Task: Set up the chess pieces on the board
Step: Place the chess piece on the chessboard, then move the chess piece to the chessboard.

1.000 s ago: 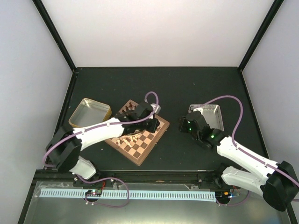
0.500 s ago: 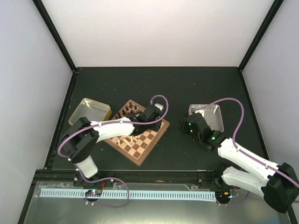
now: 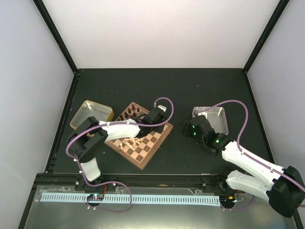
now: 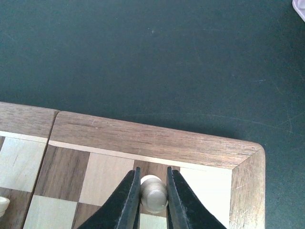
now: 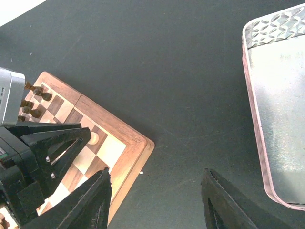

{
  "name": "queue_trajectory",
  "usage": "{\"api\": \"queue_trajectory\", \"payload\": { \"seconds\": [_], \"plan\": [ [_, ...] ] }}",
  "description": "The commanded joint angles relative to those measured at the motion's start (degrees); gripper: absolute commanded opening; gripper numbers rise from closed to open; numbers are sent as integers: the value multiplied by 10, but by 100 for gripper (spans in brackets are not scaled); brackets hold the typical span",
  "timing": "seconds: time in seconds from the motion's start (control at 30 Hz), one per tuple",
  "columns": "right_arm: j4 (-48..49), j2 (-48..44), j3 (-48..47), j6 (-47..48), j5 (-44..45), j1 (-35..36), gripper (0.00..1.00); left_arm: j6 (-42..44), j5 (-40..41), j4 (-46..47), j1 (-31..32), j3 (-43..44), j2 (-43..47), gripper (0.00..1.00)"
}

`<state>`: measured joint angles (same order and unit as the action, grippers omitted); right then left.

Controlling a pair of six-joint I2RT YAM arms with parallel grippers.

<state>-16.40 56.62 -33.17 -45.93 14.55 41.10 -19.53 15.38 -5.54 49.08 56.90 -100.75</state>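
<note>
The board lies at an angle left of centre. Dark chess pieces stand along its far-left edge and pale ones sit nearer the middle. My left gripper is shut on a pale, round-topped chess piece. It holds the piece over a dark square in the edge row, one square from the board's right corner, just inside the rim. In the right wrist view that piece shows beside the left gripper's black body. My right gripper is open over bare mat, right of the board's corner.
A gold-tan metal tray stands left of the board. A pinkish rectangular tray lies to the right of my right gripper. A tiny white speck lies on the dark mat by the board's corner.
My left gripper has come down near the board's right corner, and the arm's elbow has swung in behind it. The right arm has hardly moved.
</note>
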Motion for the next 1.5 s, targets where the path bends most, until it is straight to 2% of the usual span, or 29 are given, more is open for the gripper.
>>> {"api": "queue_trajectory", "payload": {
  "seconds": [0.0,0.13,0.37,0.53,0.77,1.03,1.23,1.37,1.47],
  "plan": [
    [14,1,-3,6,-5,-2,52,3,-2,13,-4,18,-7,16],
    [9,-7,-10,8,-7,-2,52,-1,-19,4,-6,21,10,30],
    [2,-17,-23,13,-19,-1,53,-18,-32,-38,-27,47,56,46],
    [7,12,-48,67,-80,-2,53,-34,-54,-71,-56,44,118,55],
    [-1,126,-137,144,-166,11,51,-58,-88,-105,-124,-24,265,56],
    [-62,289,-258,140,-106,43,50,-94,-117,-114,-188,-137,438,56],
    [-103,401,-347,152,-98,45,50,-112,-134,-130,-204,-175,494,56],
    [-123,454,-389,168,-94,47,50,-114,-142,-131,-209,-183,505,56],
    [-141,486,-412,171,-81,49,46,-114,-149,-131,-212,-185,503,56]
  ]
}}
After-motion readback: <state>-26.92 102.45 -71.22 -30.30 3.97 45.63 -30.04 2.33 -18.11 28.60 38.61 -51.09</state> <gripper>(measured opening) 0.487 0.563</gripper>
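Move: The white chess piece is still in the left fingers, upright over the second square from the board's right corner, its middle about 1 cm below the hand point. From the left hand, a short lying white piece is some 6 cm left and 2 back, a longer lying one 9 left and 4 back, and the board corner 6 right, level; all about 3 lower. The held piece is roughly 7 cm ahead, 15 left and 7 below the right hand. The white piece is let go on its square: the left fingers open to about half and come free, then the hand climbs some 15 cm and swings about 16 cm left, drawing back a little over the board as it tilts. The half-open right hand sweeps about 14 cm left towards the same piece, turning counter-clockwise, then dips about 7 cm from its peak while reaching forward, fingers tipping steeper and coming close above the piece; no touch is visible. ##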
